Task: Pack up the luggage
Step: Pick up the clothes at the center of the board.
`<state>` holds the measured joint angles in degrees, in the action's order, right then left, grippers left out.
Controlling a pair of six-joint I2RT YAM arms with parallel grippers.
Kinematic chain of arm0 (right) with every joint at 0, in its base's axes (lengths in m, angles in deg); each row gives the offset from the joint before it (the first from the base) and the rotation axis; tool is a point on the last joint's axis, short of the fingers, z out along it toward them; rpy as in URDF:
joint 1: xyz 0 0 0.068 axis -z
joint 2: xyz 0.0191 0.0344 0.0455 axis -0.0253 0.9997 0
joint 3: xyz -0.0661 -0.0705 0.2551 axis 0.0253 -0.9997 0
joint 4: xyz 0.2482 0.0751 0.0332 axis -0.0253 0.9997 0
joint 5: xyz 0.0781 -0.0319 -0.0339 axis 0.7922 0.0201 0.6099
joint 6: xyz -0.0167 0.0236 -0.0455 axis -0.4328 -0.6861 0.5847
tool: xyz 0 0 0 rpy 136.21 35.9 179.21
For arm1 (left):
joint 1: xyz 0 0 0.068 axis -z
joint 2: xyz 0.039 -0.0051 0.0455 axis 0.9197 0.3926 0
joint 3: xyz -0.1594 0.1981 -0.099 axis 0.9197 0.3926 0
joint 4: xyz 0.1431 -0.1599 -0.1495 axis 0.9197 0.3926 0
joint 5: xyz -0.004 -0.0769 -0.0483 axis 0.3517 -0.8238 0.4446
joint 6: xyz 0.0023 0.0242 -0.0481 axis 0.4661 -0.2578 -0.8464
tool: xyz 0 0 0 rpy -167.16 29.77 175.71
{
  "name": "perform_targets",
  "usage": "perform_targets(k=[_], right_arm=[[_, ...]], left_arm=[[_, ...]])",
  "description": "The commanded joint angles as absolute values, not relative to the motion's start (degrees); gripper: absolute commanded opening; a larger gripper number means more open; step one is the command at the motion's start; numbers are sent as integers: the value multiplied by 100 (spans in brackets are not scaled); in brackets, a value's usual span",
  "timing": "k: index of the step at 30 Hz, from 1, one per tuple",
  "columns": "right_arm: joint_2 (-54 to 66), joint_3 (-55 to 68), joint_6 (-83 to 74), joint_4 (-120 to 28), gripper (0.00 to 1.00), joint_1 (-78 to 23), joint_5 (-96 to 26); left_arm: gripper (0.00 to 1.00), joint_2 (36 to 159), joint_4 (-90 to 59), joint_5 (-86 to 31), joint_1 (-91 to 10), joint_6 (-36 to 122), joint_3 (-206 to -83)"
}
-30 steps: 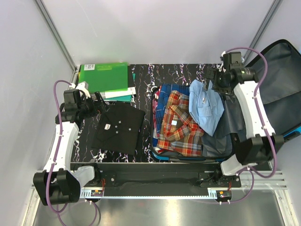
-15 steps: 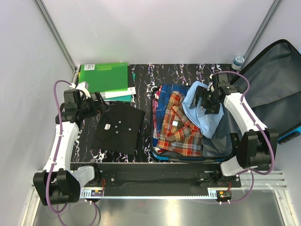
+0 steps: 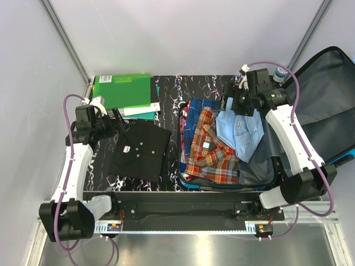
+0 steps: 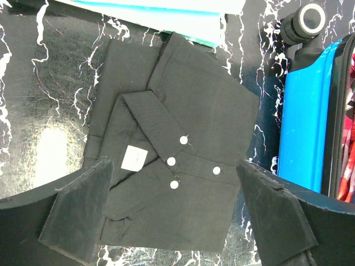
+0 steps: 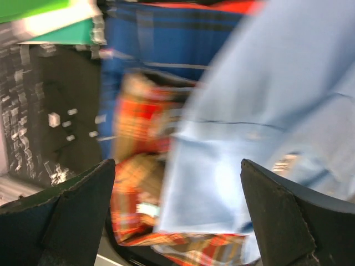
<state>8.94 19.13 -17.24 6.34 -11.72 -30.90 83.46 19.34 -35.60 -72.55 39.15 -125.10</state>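
The luggage (image 3: 222, 187) lies open on the right of the table, its grey-lined lid (image 3: 327, 111) leaning back to the right. Inside lie a red plaid shirt (image 3: 213, 155), a blue plaid shirt (image 3: 194, 113) and a light-blue shirt (image 3: 239, 130). My right gripper (image 3: 233, 105) hovers open over the far end of the light-blue shirt (image 5: 266, 111), holding nothing. A folded black shirt (image 3: 138, 148) lies on the table left of the luggage. My left gripper (image 3: 117, 123) hangs open above the black shirt's (image 4: 177, 138) collar, empty. The luggage's blue shell (image 4: 305, 122) shows at that view's right.
Green folders (image 3: 122, 88) lie at the far left, with a teal folder and white papers (image 3: 141, 112) under their near edge. A luggage wheel (image 4: 304, 22) points toward the black shirt. A bottle cap (image 3: 281, 71) shows behind the right arm. Slanted frame posts rise at both far corners.
The right arm swung left from the far right corner over the luggage, dipped to the light-blue shirt, then drew back toward the far edge. The light-blue shirt shifted. The left arm stayed still.
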Motion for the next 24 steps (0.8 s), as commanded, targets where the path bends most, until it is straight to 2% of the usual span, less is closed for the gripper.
perform_targets(k=[1, 6, 10, 13, 17, 24], right_arm=[[636, 2582, -1889, 792, 100, -2024, -3374], [925, 2636, -2345, 310, 99, -3236, -3209], [1626, 2539, -2645, -393, 99, -4491, -2900], [2190, 2688, -2829, -640, 99, -4986, -2769], [2753, 2671, -3198, -992, 97, -5373, -2724], [3351, 2504, -3778, -1062, 96, -5559, -3426]], left_arm=[[99, 8250, 1673, -3669, -7233, 3873, -12504], [99, 8268, 1673, -3686, -7233, 3873, -12513], [99, 8268, 1673, -3660, -7224, 3873, -12504], [99, 8259, 1673, -3643, -7233, 3882, -12513], [99, 8198, 1673, -3502, -7233, 3873, -12504], [99, 8153, 1699, -3054, -7242, 3838, -12521]])
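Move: From the right hand the black clothes lie about 36 cm to the left, 12 cm back and some 23 cm below. The light-blue shirt is roughly 5 cm right and 2 cm back, 15 cm down; the orange plaid shirt about 6 cm left and 9 cm back, equally low. The green folder sits some 23 cm beyond the black clothes and 7 cm farther left. From the left hand the black clothes are about 7 cm right, 3 cm back and 17 cm below. Open right hand arcs some 30 cm left, also back, rising then sinking towards the black clothes, turning counter-clockwise. ##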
